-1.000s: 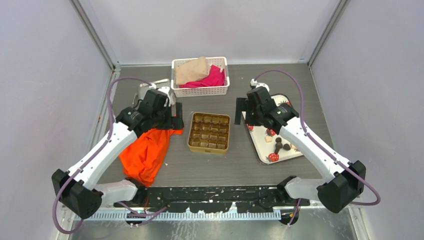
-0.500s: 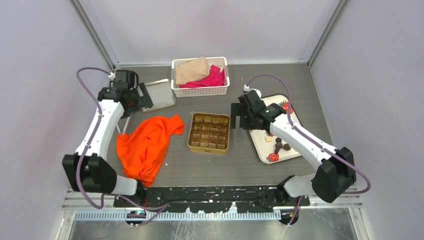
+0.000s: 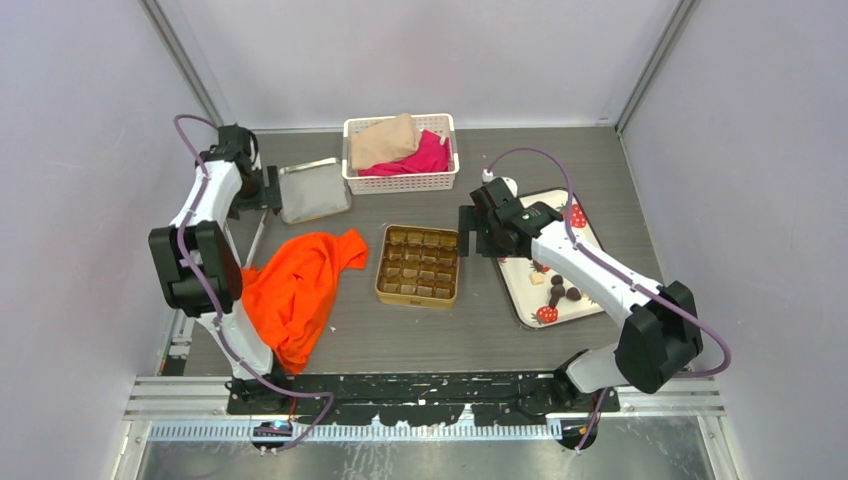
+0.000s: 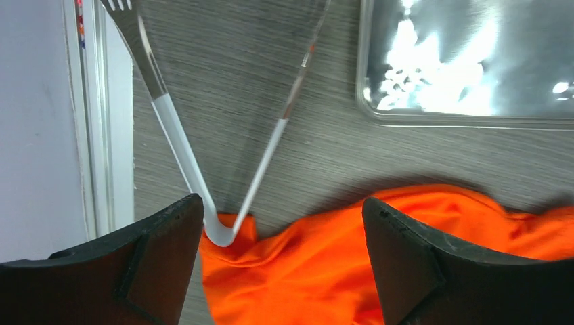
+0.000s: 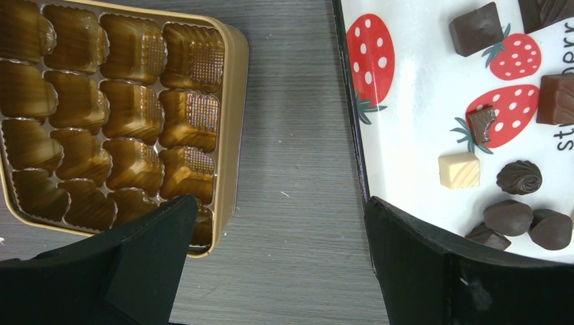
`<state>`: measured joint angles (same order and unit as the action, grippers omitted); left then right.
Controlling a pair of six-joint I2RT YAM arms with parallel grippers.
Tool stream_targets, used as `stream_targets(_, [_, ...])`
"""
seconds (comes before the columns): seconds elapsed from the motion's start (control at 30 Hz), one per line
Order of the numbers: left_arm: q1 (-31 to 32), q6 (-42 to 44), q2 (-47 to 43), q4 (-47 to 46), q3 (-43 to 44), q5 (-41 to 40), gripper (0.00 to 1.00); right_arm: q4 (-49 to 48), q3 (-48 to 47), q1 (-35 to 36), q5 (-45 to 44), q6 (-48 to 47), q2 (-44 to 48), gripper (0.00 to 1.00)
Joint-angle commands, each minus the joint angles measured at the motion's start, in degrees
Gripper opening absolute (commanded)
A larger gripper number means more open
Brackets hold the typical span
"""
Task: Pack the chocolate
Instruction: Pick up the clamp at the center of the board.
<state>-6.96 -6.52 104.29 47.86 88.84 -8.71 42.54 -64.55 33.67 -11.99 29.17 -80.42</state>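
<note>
The chocolate (image 3: 560, 290) lies as several small dark pieces and a cream one on the white strawberry-print tray (image 3: 520, 295) at the right. The right wrist view shows the cream square (image 5: 459, 169), a swirled dark piece (image 5: 519, 177) and other dark pieces on the tray (image 5: 420, 101). The gold tin (image 3: 419, 264) sits mid-table, and every brown compartment in view (image 5: 135, 101) is empty. My right gripper (image 3: 473, 232) (image 5: 281, 210) hangs open over the bare strip between tin and tray, holding nothing. My left gripper (image 3: 268, 190) (image 4: 283, 206) is open at the far left, above the orange cloth's edge.
An orange cloth (image 3: 295, 290) (image 4: 379, 257) lies left of the tin. White tongs (image 4: 223, 169) rest beside it by the left wall rail. A shiny metal lid (image 3: 314, 188) (image 4: 467, 61) and a white basket of pink and beige cloths (image 3: 400, 152) stand at the back.
My left arm has swung from over the orange cloth to the far left back corner. My right gripper has moved only slightly. Both stayed open.
</note>
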Motion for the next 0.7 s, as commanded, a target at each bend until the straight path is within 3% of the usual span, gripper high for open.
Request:
stream_targets(0.0, [-1.5,8.6,2.8,-1.2,1.8,2.6,0.86,0.6,-3.6,0.3,-1.6,-0.7,-0.3,1.00])
stream_targets(0.37, [-3.8,10.7,8.3,-7.0,-1.2,2.2,0.73,2.4,-6.3,0.3,-2.9,-1.6,-3.0,1.00])
stream_targets(0.67, [-5.2,12.2,10.1,-11.3,-3.5,3.3,0.36,3.6,-7.3,0.3,-4.6,-1.5,-3.7,1.00])
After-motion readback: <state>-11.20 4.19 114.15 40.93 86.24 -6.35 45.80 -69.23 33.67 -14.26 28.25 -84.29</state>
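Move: Ahead and to the left of the left hand, about 4 cm each way and some 9 cm below, lies the clamp, its two arms spread in a V and its joined end towards the base. The metal tray is about 8 cm ahead and 8 cm right of that hand; the orange cloth's middle is 10 cm back and 5 cm right. For the right hand the clamp is roughly 38 cm left and 14 cm ahead, also 9 cm down. Sinking about 7.5 cm towards the clamp, the left hand also drifts some 3 cm left, bringing its fingers over the clamp's right-hand arm, near where the white handle meets the metal. The wrist tips slightly steeper while the fingers draw in from nearly wide open to less than half; they aren't shut, and no touch can be made out. ##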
